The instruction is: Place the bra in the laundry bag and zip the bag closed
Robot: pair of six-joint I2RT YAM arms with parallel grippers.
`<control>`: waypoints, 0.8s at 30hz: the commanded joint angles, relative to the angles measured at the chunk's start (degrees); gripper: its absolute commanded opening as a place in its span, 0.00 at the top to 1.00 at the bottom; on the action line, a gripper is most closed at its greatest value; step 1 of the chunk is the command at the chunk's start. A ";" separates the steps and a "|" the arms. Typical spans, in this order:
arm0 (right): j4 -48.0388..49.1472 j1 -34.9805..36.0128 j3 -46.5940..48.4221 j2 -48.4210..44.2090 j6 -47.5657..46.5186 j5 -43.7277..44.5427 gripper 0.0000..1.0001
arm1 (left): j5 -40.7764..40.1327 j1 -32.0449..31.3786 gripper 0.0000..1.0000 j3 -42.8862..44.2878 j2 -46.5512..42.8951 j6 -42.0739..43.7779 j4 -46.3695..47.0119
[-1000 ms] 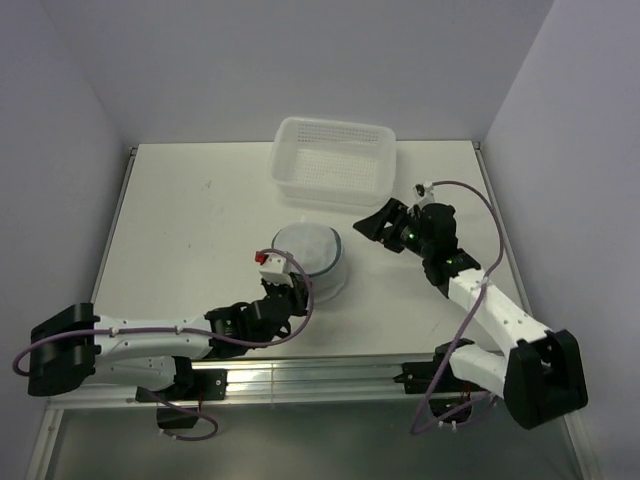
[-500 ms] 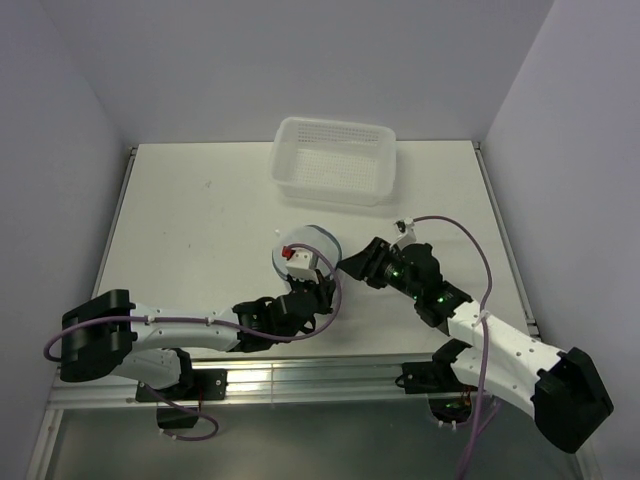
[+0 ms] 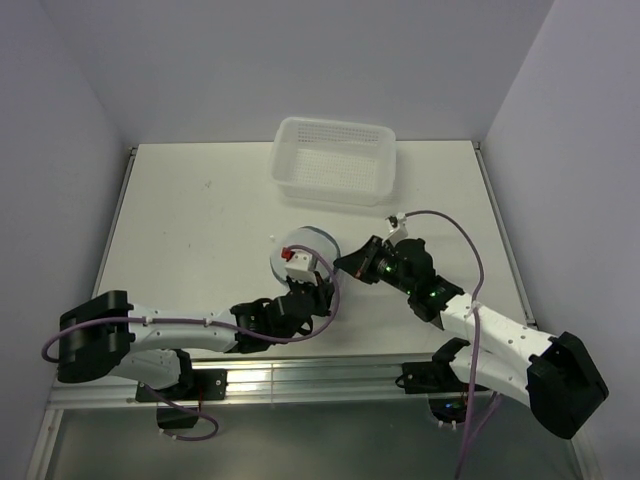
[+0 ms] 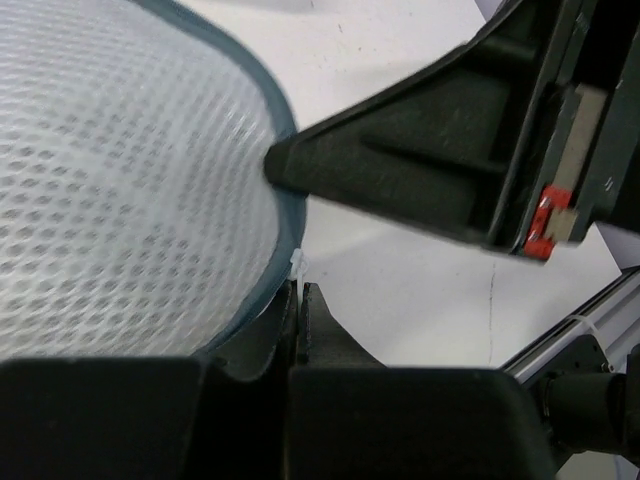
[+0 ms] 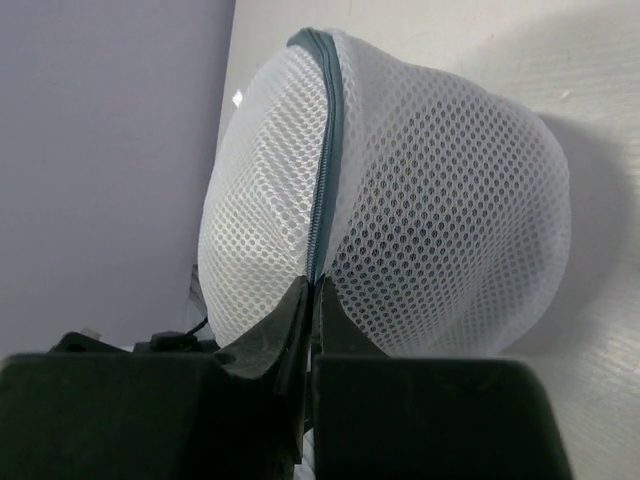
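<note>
The laundry bag (image 3: 309,241), a white mesh pod with a dark zipper rim, is tipped up on the table between both grippers. My left gripper (image 3: 320,288) is shut on a small white tab at the bag's rim; in the left wrist view (image 4: 298,290) the mesh (image 4: 120,180) fills the upper left. My right gripper (image 3: 341,263) is shut on the zipper rim, seen in the right wrist view (image 5: 312,286) with the bag (image 5: 430,190) standing on edge. The right gripper's finger also touches the rim in the left wrist view (image 4: 400,170). The bra does not show in any view.
A rectangular white perforated basket (image 3: 331,190) stands at the back of the white table (image 3: 200,230), just beyond the bag. Grey walls close in the left, back and right. A metal rail runs along the near edge (image 3: 300,380).
My right arm swung from beside the basket down and left onto the bag's rim. My left gripper moved right, and the bag went from lying flat to tipped up on edge.
</note>
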 commanded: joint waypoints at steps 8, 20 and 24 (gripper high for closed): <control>-3.30 -18.68 9.49 3.36 -9.45 -3.82 1.00 | -1.66 2.94 1.00 -11.25 -14.84 0.29 -6.03; -6.38 -13.61 9.60 1.54 -9.20 -3.85 0.24 | 0.88 2.78 1.00 -8.81 -16.45 0.37 -2.63; -5.15 -5.44 2.65 -6.03 -3.14 1.61 0.20 | 2.29 2.07 1.00 -4.42 -8.28 0.90 1.42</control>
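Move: The zip pull of the laundry bag is already in the left fingers, and the right fingers are already shut on the zip band about 3 cm straight ahead of it. The bag's middle lies some 3 cm ahead and 4 cm left of the left hand, about 5 cm left of and level with the right, roughly 6 cm below both. The white basket stands farther out, about 30 cm straight ahead of the right hand and 12 cm lower. The zip band and its pull are drawn apart: the left hand keeps its pinch on the pull and drags it about 8 cm left, while the right hand tugs its part of the band forward and to the right. The right fingers then open wide and let go, and that hand comes back some 4 cm, rising a little; the left eases back right about 2.5 cm, sinking slightly. ##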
